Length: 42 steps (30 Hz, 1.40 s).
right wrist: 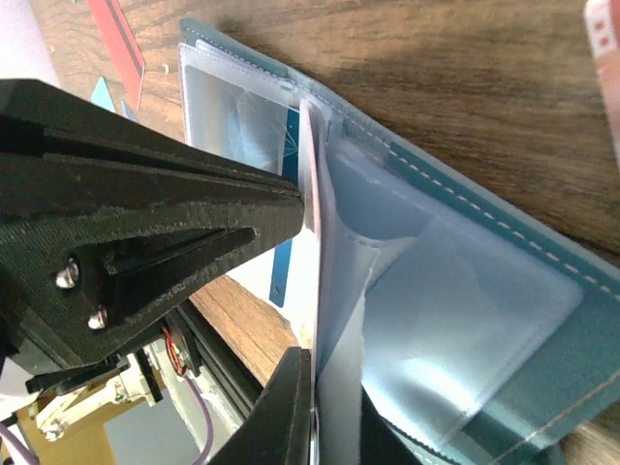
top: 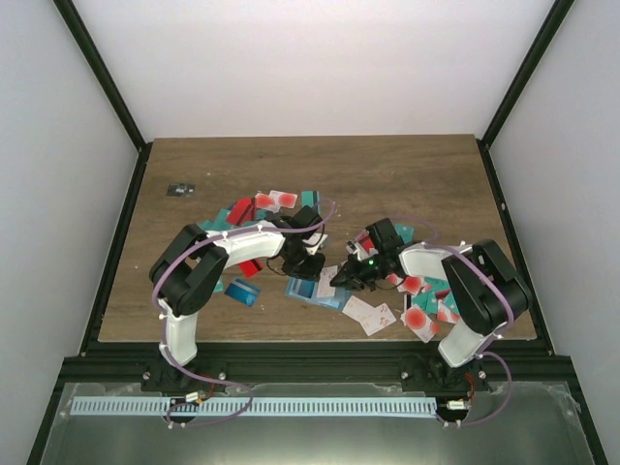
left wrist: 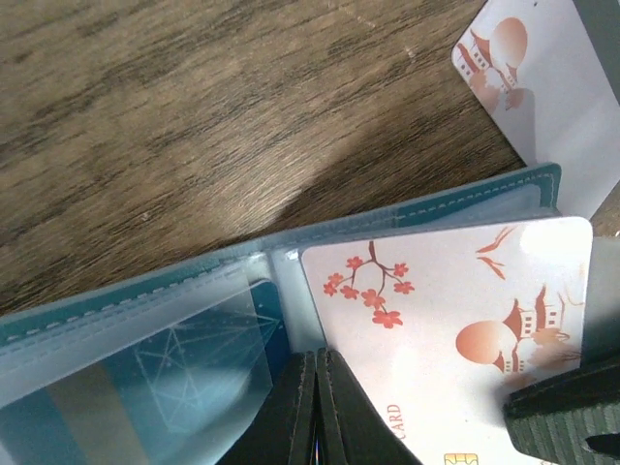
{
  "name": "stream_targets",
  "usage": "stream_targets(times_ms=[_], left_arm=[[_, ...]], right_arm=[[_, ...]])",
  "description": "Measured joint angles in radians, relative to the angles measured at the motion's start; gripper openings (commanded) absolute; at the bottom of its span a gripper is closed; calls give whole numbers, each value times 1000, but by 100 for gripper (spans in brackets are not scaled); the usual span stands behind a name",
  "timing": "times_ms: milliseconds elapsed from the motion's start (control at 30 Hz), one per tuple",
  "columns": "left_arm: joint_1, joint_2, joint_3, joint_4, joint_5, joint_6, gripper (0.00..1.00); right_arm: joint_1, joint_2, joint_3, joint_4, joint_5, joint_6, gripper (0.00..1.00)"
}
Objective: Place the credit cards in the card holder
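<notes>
The teal card holder (top: 302, 289) lies open on the wood between the two arms, its clear pockets (right wrist: 465, 320) facing up. A teal card (left wrist: 126, 387) sits inside a left pocket. My left gripper (top: 310, 263) is shut, and its tips (left wrist: 317, 356) press on the holder's middle fold. My right gripper (top: 351, 276) is shut on the edge of a white credit card (left wrist: 455, 329) printed with red blossoms and a pagoda. That card lies over the holder's right half, at the mouth of a pocket, and shows edge-on (right wrist: 312, 203) in the right wrist view.
Loose cards lie scattered: red, white and teal ones (top: 262, 205) behind the left arm, a blue one (top: 244, 293) at front left, several (top: 426, 295) under the right arm, white ones (top: 373, 315) near the front edge. A small black item (top: 180, 189) lies far left.
</notes>
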Motion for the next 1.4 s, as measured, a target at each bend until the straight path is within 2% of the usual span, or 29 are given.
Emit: stream_targets(times_ms=[233,367,733,833,1033,1400], left_arm=[[-2,-37,0,-14,-34,-13,4],[-2,-84,-7,-23,-70,-28,4],[-2,-123,-107,8,-119,-80,4],[-2,-123,-124,37,-113,-93,4],[-2,-119,-126,107,-76,-112,4],[-2,-100,-150,183,-22,-131,4]], right_arm=[[4,7,113,-178,78,-28,2],[6,23,192,-290,130,-33,6],[66,132,394,-557,263,-27,9],[84,148,445,-618,298,-16,15],[104,151,488,-687,331,11,33],[131,154,562,-731,326,48,35]])
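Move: The left hand's shut fingertips are at the left edge of the white card in the holder's right-hand pocket, whose middle lies about 3 cm right and 2 cm back at much the same height. The blue card in the other pocket is some 3 cm left and 3 cm back. From the right hand, pinching the card's raised right edge with the clear flap, the white card's middle is about 2 cm left and 2 cm below; a loose white card lies 6 cm right and 7 cm back. Still pinching the clear flap, the right hand draws it forward about 2 cm while tipping its fingers some 25 degrees steeper downward, then opens to about a third around it and rises about 2 cm. The left hand, fingers shut, lifts nearly 3 cm off the card's left edge, hops 3 cm left and down, then sweeps back right to that edge. ##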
